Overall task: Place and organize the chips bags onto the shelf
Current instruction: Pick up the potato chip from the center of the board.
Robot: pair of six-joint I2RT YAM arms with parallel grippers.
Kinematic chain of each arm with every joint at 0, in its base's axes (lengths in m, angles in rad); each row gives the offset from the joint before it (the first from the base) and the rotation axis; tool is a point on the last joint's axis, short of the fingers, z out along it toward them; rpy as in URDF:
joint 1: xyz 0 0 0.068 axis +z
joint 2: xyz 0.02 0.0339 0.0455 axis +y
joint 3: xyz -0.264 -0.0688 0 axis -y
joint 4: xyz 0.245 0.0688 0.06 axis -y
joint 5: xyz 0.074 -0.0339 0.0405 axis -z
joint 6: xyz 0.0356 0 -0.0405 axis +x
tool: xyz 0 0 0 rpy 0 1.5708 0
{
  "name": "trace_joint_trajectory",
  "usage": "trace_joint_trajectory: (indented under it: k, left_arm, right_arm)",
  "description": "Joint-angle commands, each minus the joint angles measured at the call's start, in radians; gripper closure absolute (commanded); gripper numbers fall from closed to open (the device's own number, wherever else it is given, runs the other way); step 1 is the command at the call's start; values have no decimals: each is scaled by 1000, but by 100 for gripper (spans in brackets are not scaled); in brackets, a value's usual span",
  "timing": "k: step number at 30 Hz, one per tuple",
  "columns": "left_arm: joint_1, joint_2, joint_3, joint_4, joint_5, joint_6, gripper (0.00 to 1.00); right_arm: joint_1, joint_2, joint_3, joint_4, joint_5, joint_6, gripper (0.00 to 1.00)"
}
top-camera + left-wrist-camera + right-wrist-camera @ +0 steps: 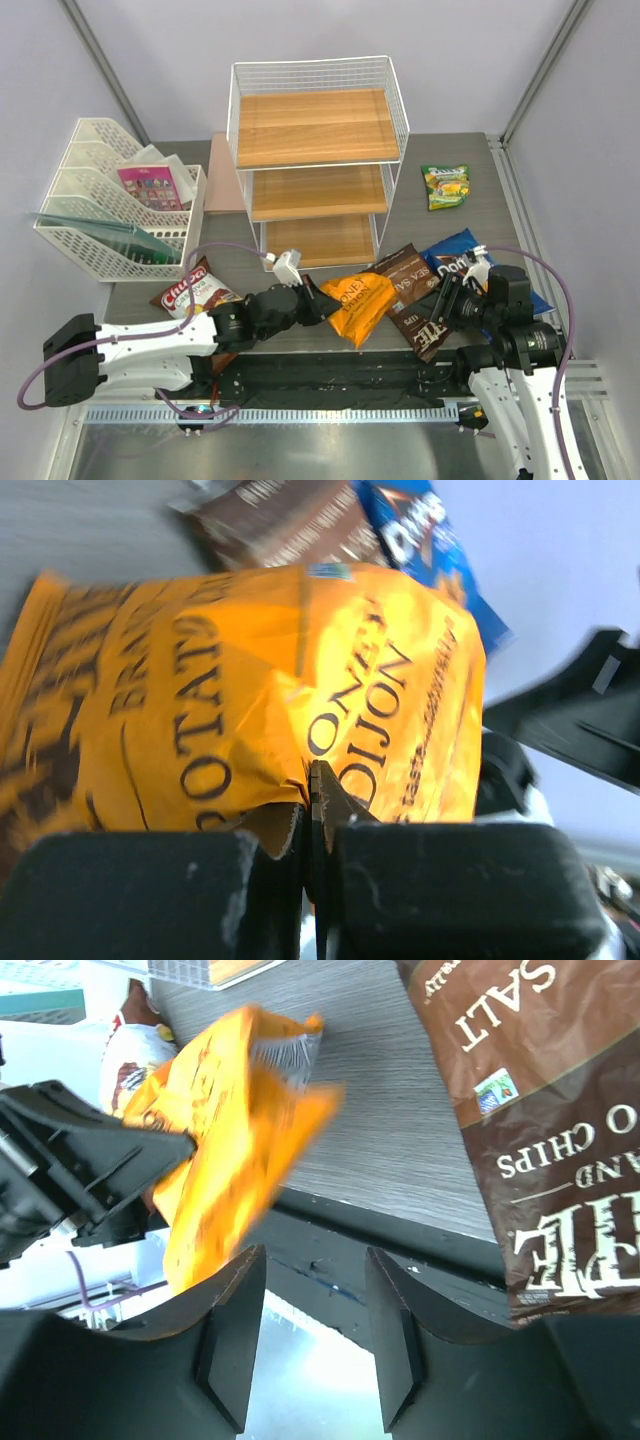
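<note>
My left gripper is shut on the edge of the orange Honey Dijon bag; in the left wrist view the fingers pinch a fold at the bag's side. My right gripper stands open with nothing between its fingers, beside the dark brown Sea Salt bag. The blue Doritos bag lies partly under that bag. A small green-yellow bag lies right of the shelf. The brown-white bag with red lettering lies at the left.
A white mesh file tray holding a pink card packet stands left of the shelf. The shelf's three boards carry nothing. A black strip runs along the table's near edge, under my right gripper.
</note>
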State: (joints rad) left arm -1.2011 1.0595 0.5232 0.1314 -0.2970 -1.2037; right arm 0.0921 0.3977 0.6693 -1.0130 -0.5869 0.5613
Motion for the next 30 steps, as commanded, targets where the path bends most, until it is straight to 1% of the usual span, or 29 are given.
trace_joint_trajectory:
  k: [1, 3, 4, 5, 10, 12, 15, 18, 22, 26, 29, 30]
  left_arm:
    - [20, -50, -9, -128, -128, 55, 100]
    - [23, -55, -20, -128, -136, 56, 100]
    - [24, -50, -19, -118, -134, 62, 100]
    - [26, -44, -9, -116, -134, 66, 100]
    - [26, 5, 31, -107, -96, 79, 100]
    - [26, 7, 34, -93, -96, 75, 100]
    - [26, 2, 41, -82, -102, 78, 100]
    - [26, 19, 69, -93, -108, 92, 100]
    - [40, 54, 100, -88, -119, 108, 100]
    - [75, 109, 164, -73, -88, 142, 100]
    - [89, 146, 213, -81, -62, 162, 100]
    - [89, 149, 218, -79, -57, 164, 100]
  right_arm:
    - [3, 4, -7, 63, -60, 43, 49]
    - [6, -6, -25, 80, -77, 46, 47]
    - [11, -10, -34, 112, -109, 55, 42]
    - [14, -13, -43, 134, -131, 67, 40]
    - [17, -14, -76, 235, -129, 124, 34]
    - [17, -2, -82, 252, -139, 130, 34]
    - [21, 9, -96, 278, -140, 146, 29]
    - [29, 0, -119, 333, -140, 186, 29]
    - [49, 16, -122, 347, -107, 186, 30]
    - [107, 88, -134, 416, -58, 186, 29]
    - [202, 134, -135, 510, 16, 228, 27]
    - [268, 162, -148, 575, 36, 245, 26]
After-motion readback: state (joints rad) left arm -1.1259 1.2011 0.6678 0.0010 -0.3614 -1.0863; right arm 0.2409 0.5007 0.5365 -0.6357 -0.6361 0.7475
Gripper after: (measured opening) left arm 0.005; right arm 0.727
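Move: The orange chips bag already hangs pinched in the left hand, its middle some 6 cm to that hand's right; the shelf's bottom board lies about 16 cm ahead, 1 cm left and 11 cm lower. From the empty right hand, the orange bag's middle is roughly 12 cm left, level fore and aft and about as high. The brown bag's middle is about 3 cm ahead, 2 cm left and 12 cm below, the blue bag's 10 cm ahead, 8 cm right and 12 cm below. The orange bag stays pinched in the shut left fingers as the left hand first sinks about 4 cm while easing left and slightly forward, then rises partway and swings forward and a little right towards the shelf, rolled some 10 degrees with its left side up. The right hand closes in on the bag, about 4 cm left and 2.5 forward, opening wider and rolling its left side up likewise. ##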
